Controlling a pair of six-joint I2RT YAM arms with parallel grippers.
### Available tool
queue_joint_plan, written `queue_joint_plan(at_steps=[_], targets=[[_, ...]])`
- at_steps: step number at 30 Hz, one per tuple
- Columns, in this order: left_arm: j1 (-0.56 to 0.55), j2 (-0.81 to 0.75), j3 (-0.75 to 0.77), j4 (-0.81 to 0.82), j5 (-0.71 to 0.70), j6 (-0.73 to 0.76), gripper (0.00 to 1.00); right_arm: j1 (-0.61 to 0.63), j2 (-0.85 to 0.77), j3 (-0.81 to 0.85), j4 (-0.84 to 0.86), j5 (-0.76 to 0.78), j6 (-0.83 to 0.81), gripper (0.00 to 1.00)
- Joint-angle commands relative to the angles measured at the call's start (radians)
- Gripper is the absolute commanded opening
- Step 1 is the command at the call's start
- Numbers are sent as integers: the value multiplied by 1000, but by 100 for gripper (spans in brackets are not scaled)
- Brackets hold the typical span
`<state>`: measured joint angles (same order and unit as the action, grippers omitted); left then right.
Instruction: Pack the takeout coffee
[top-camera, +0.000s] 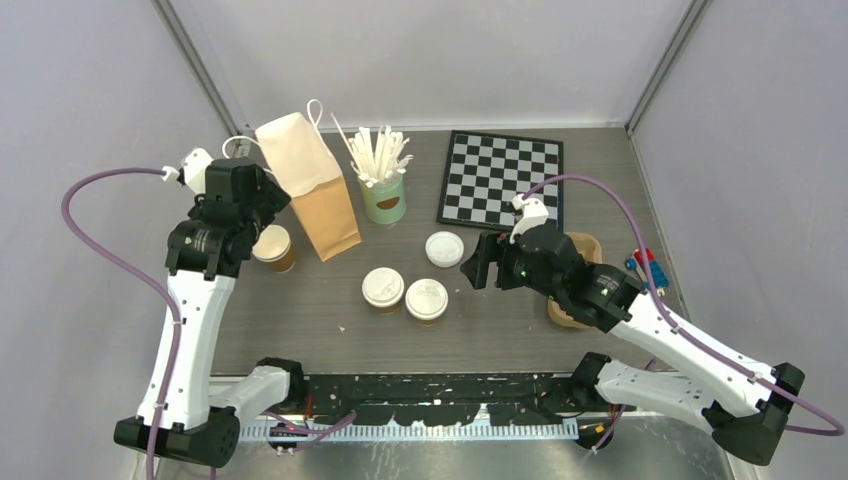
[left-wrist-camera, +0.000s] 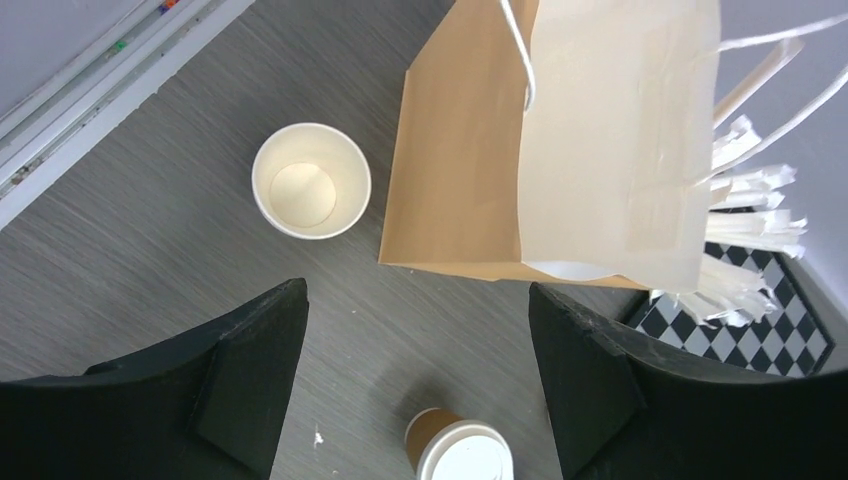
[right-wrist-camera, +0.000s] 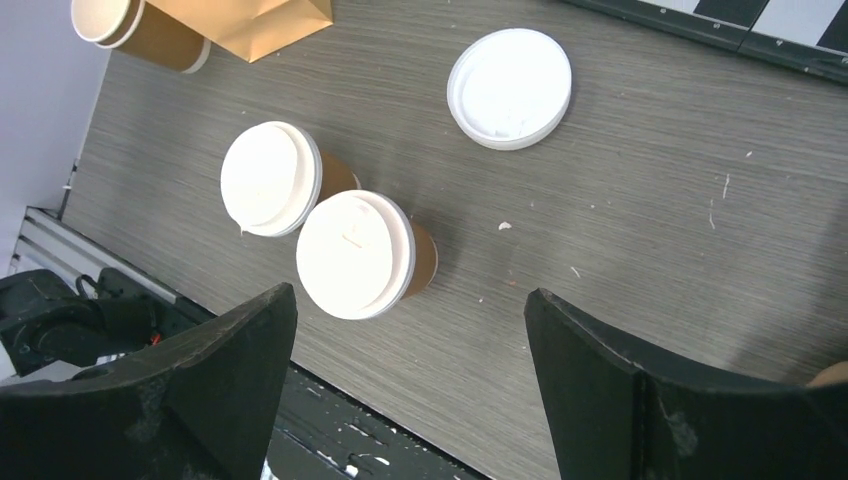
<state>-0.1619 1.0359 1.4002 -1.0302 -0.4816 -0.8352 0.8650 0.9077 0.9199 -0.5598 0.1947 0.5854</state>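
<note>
Two tan paper cups with white lids, the takeout coffee, stand side by side near the table's front middle: one (top-camera: 383, 289) (right-wrist-camera: 270, 178) on the left, the other (top-camera: 427, 300) (right-wrist-camera: 355, 254) touching it on the right. My left gripper (top-camera: 268, 205) (left-wrist-camera: 418, 295) hangs open and empty above the table, between an uncovered tan cup (top-camera: 272, 247) (left-wrist-camera: 311, 180) and the brown paper bag (top-camera: 308, 185) (left-wrist-camera: 470, 150). My right gripper (top-camera: 476, 264) (right-wrist-camera: 410, 298) is open and empty, just right of the lidded cups. In the left wrist view one lidded cup (left-wrist-camera: 460, 455) shows at the bottom edge.
A loose white lid (top-camera: 444, 249) (right-wrist-camera: 510, 88) lies behind the lidded cups. A mint-green can of white sticks (top-camera: 384, 198) stands right of the bag. A chessboard (top-camera: 502, 180) lies at the back right. A brown pulp tray (top-camera: 572, 312) sits under my right arm.
</note>
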Motion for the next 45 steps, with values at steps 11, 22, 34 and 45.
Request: queue_joint_plan(at_steps=[11, 22, 34, 45], targets=[[130, 162, 71, 107, 117, -47, 78, 25, 183, 146, -13, -57, -185, 92], [130, 267, 42, 161, 198, -21, 63, 115, 400, 215, 53, -38, -182, 92], [123, 182, 137, 45, 187, 9, 0, 144, 372, 276, -47, 75, -106, 92], [123, 153, 398, -206, 310, 66, 0, 144, 128, 370, -225, 325, 39, 90]])
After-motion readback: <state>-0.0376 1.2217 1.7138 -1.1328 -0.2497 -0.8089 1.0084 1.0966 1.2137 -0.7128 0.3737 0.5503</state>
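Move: The paper bag's middle is about 15 cm ahead of the left hand, 3 cm to its right, 18 cm below; the uncovered cup stands 7 cm ahead and 7 cm left, 26 cm down. For the right hand, the nearer lidded cup is 8 cm left, 1 cm ahead and 17 cm below; the other lidded cup is 17 cm left, 4 cm ahead; the loose lid lies 16 cm ahead, 4 cm left, 22 cm down. Forward about 7 cm and down 5, the open left hand reaches the bag's left rim by its near corner, shuts and pinches the paper wall, then draws it back and up some 10 cm. The right hand, staying open, swings left and down over the nearer lidded cup with a roll, then backs off right and up 10 cm. ##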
